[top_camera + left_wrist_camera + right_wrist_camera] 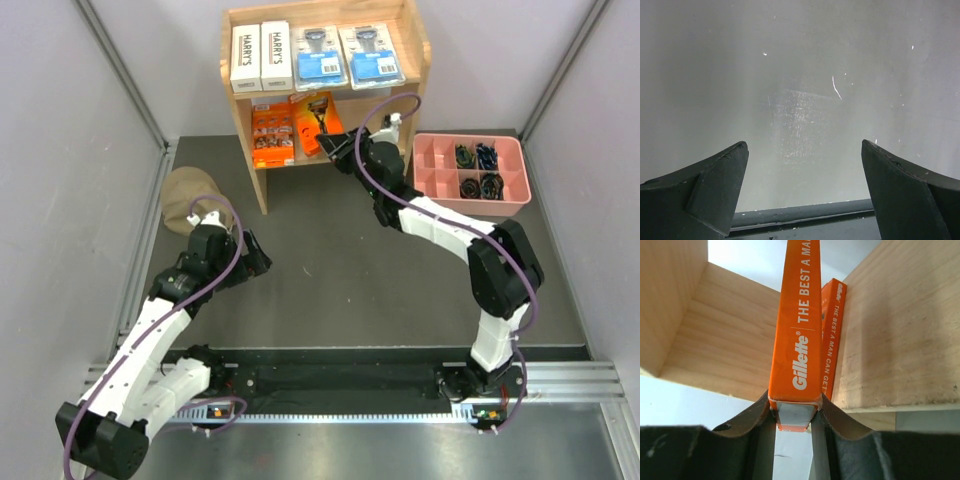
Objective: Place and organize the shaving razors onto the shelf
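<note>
The light-wood shelf [414, 45] stands at the back of the table. On its top tier lie two white HARRY'S boxes [245, 57] [276, 55] and two blue-labelled blister packs [320, 57] [370, 55], side by side. One orange pack [272, 132] rests on the lower tier. My right gripper [324, 141] is shut on the second orange Gillette pack [795, 340] by its near end, holding it edge-up inside the lower tier beside the other orange pack [833, 330]. My left gripper [256, 256] hovers open and empty over the dark mat, left of centre.
A pink compartmented tray [430, 150] with small dark items sits right of the shelf. A tan cloth-like object [180, 195] lies left of the shelf near the left arm. Grey walls enclose the table. The left wrist view shows the scuffed mat and its front edge between the fingers [715, 195].
</note>
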Robot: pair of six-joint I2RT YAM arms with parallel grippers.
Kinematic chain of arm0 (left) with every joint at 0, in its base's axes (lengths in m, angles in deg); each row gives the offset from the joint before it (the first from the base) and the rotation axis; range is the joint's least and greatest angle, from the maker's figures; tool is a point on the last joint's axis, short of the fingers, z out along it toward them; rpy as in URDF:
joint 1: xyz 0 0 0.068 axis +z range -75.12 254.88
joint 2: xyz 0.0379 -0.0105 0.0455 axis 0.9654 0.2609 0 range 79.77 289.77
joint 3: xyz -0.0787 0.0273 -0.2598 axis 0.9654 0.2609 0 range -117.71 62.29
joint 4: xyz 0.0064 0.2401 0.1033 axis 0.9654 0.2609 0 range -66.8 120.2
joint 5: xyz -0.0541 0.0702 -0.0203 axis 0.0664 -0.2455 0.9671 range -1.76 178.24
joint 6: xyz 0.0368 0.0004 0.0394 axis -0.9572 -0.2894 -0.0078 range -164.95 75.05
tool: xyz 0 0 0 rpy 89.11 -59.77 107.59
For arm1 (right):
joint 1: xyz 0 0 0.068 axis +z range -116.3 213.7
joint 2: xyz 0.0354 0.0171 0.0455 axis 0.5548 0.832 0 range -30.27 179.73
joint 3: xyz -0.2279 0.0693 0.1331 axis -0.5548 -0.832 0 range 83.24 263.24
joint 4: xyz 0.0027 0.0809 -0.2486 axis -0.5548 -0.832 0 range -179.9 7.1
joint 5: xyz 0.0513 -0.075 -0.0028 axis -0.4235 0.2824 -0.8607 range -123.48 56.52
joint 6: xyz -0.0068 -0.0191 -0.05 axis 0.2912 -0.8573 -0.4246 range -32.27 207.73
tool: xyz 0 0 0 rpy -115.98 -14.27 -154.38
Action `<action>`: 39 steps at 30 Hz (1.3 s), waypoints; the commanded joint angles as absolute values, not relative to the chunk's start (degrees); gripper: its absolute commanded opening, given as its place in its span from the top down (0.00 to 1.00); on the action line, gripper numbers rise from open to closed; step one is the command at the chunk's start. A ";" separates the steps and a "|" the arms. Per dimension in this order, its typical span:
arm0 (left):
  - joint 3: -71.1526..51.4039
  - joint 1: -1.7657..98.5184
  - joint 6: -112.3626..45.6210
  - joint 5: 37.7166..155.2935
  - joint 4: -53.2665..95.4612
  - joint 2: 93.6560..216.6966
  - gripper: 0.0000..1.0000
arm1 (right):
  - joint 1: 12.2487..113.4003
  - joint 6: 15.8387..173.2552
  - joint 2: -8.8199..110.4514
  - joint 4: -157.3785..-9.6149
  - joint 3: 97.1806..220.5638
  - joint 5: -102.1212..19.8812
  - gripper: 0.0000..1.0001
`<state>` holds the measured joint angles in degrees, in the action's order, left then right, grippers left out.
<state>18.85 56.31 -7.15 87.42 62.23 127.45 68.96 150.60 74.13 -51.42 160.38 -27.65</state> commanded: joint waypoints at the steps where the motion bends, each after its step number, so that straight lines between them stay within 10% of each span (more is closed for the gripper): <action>1: 19.40 56.33 -6.89 87.98 61.08 126.00 0.01 | 68.41 152.94 75.64 -49.15 165.85 -26.37 0.86; 29: 21.42 56.33 -7.51 92.55 60.12 124.95 0.01 | 68.94 160.94 82.50 -58.02 171.40 -27.68 0.75; 39: 21.69 56.33 -7.77 93.16 60.12 124.60 0.01 | 68.85 160.42 80.04 -64.77 170.15 -35.22 0.42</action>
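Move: The right hand still pinches the orange razor box by its near end, just above the front of the lower shelf. Its free slot lies about 8 cm ahead, 4 cm left and 4 cm down. The orange razor pack already there is about 6 cm ahead and 13 cm left, also 4 cm down; a blue razor pack on the upper shelf is about 8 cm ahead, 2 cm left and 16 cm up. From the left hand the slot is some 29 cm ahead, 11 cm right and 10 cm up. Down and forward, about 4 cm each, the right hand feeds the held box deeper over the lower shelf beside the first orange pack, tipping its fingertips down roughly 10 degrees. It eases a couple of centimetres left, then, at the very end, spreads the fingers partway to release the box and starts back about 1 cm. ##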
